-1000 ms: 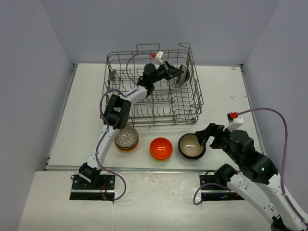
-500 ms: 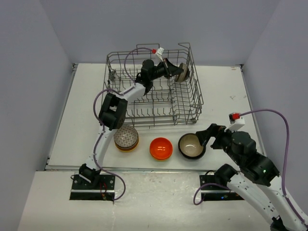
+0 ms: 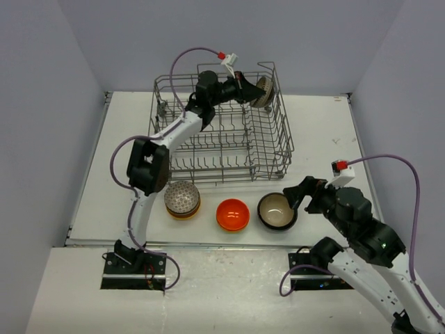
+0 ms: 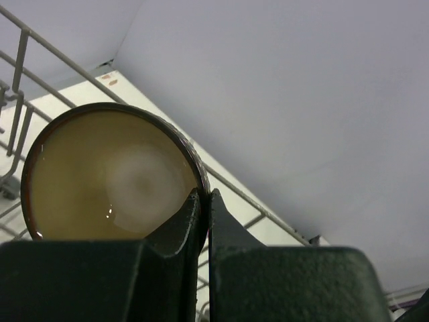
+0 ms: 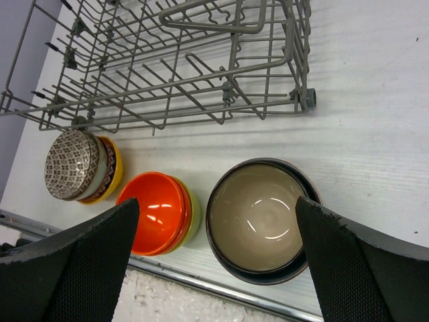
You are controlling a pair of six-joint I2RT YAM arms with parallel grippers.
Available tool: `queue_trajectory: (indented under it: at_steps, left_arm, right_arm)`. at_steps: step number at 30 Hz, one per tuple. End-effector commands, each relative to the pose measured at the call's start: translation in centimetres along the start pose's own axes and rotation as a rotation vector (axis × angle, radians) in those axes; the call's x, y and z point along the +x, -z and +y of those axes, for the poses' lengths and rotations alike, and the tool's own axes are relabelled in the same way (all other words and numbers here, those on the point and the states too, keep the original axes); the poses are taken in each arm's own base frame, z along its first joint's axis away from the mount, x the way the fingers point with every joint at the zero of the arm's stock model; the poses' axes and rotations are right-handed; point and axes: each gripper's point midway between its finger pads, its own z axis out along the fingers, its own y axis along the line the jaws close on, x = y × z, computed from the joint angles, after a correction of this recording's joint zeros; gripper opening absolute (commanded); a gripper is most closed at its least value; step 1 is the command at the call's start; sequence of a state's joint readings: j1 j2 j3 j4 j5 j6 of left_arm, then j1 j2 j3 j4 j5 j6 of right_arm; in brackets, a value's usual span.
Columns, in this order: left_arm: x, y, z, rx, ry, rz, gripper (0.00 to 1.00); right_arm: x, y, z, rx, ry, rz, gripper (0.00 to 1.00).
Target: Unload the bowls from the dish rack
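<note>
My left gripper point(image 3: 252, 89) is shut on the rim of a dark bowl with a cream inside point(image 3: 263, 90) and holds it above the far right corner of the grey wire dish rack point(image 3: 278, 132). In the left wrist view the bowl point(image 4: 107, 178) fills the left, its rim pinched between my gripper point(image 4: 204, 196). My right gripper point(image 5: 214, 218) is open and empty above a black-and-cream bowl stack point(image 5: 258, 218) on the table. That stack point(image 3: 277, 210), an orange bowl stack point(image 3: 233, 213) and a patterned bowl stack point(image 3: 183, 200) sit in front of the rack.
The rack point(image 5: 201, 60) shows no other bowl inside. The orange stack point(image 5: 157, 211) has red and yellow-green bowls under it. The patterned bowl point(image 5: 77, 164) sits open side up, stacked above a yellow one. The table's near edge rail point(image 5: 221, 295) runs just below the bowls.
My left gripper has lifted the dark bowl up and back, out of the rack's far right corner to above its rim. The right arm has barely moved.
</note>
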State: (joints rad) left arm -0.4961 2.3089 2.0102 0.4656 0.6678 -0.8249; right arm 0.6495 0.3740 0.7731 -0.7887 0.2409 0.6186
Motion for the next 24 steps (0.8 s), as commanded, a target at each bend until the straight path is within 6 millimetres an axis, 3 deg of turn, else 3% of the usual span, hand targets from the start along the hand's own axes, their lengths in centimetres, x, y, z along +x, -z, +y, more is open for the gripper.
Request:
queue_trajectory:
  at_steps: [1,4,5,6,7,8,9,10,11,12,13,15,16,17,20,21,24]
  left_arm:
    - [-5.5,2.1,-7.3,0.01,-0.278,-0.065,0.0]
    - [-5.2,4.5,-8.2,-0.086,-0.34,-0.054,0.0]
    - [-6.6,5.8,-10.4,-0.099,-0.379,-0.091,0.0]
    - [-4.4,6.5,-9.4,-0.135,-0.385,-0.047,0.0]
    - [-5.5,7.8,-11.5,-0.142,-0.418,-0.079,0.0]
    - [-3.2,8.7,-10.5,-0.169,-0.407,-0.036,0.0]
    - [-2.6,9.2,-11.4,-0.159,-0.433,-0.033,0.0]
    - [-3.0,10.4,-13.5,-0.14,-0.459,-0.057,0.0]
    - [-2.4,11.0,-13.9,-0.146,-0.467,-0.058,0.0]
    - [0.4,11.5,-13.5,-0.161,-0.488,-0.004,0.0]
    - [1.4,11.9,-14.1,-0.166,-0.513,0.008,0.0]
    - [3.8,13.3,-15.7,-0.209,-0.597,0.031,0.0]
    - [4.5,13.8,-16.2,-0.217,-0.609,0.037,0.0]
    - [4.4,14.6,-18.0,-0.217,-0.625,0.01,0.0]
    - [6.5,16.9,-18.8,-0.243,-0.64,0.026,0.0]
    - [7.6,17.6,-18.3,-0.265,-0.649,0.058,0.0]
    - [9.1,18.8,-19.1,-0.274,-0.69,0.093,0.0]
  right_arm:
    - [-2.8,0.5,1.4,-0.014,0.013,-0.049,0.99]
    - [-4.4,0.4,1.8,0.014,0.031,-0.062,0.99]
    - [-5.5,0.8,2.5,0.003,0.032,-0.079,0.99]
    - [-5.8,0.2,2.9,0.008,0.05,-0.059,0.99]
    - [-7.0,0.6,4.1,-0.021,0.052,-0.07,0.99]
    - [-7.4,0.5,4.7,-0.033,0.068,-0.059,0.99]
    - [-7.3,-0.5,5.3,-0.028,0.084,-0.017,0.99]
    - [-8.7,-0.1,6.3,-0.049,0.096,-0.038,0.99]
    - [-9.3,-0.3,6.8,-0.055,0.11,-0.037,0.99]
    - [-9.5,-1.3,7.2,-0.041,0.131,-0.01,0.99]
    - [-11.1,-0.6,8.6,-0.077,0.137,-0.031,0.99]
    - [-11.2,-1.9,9.3,-0.061,0.184,0.037,0.97]
    - [-12.6,-1.4,10.7,-0.093,0.186,0.024,0.96]
    - [-12.7,-1.7,11.0,-0.096,0.204,0.044,0.93]
    - [-13.1,-3.0,11.9,-0.078,0.242,0.112,0.83]
    - [-12.8,-3.9,12.1,-0.059,0.255,0.152,0.77]
    - [-11.8,-5.0,11.3,-0.002,0.286,0.229,0.67]
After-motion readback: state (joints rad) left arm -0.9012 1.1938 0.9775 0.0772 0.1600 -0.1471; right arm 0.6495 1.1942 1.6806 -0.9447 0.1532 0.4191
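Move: My left hand already holds the last bowl, patterned, by its rim. The stack on the table topped by the grey-brown bowl lies about 31 cm back, 9 cm right and 25 cm below that hand; the red bowl stack is some 33 cm back, 7 cm left, equally low. The dish rack's middle is 5 cm ahead, 11 cm left and 21 cm below. From my right hand, the held bowl is about 35 cm ahead, 8 cm left and 5 cm higher. I draw the pinched bowl back some 27 cm and a little left with my left hand, over the rack towards the table stacks, rising slightly then settling to its old height, while the wrist dips the fingertips and rolls. My empty right hand climbs about 15 cm, also going forward and left towards the bowl, its fingers partly closing. ##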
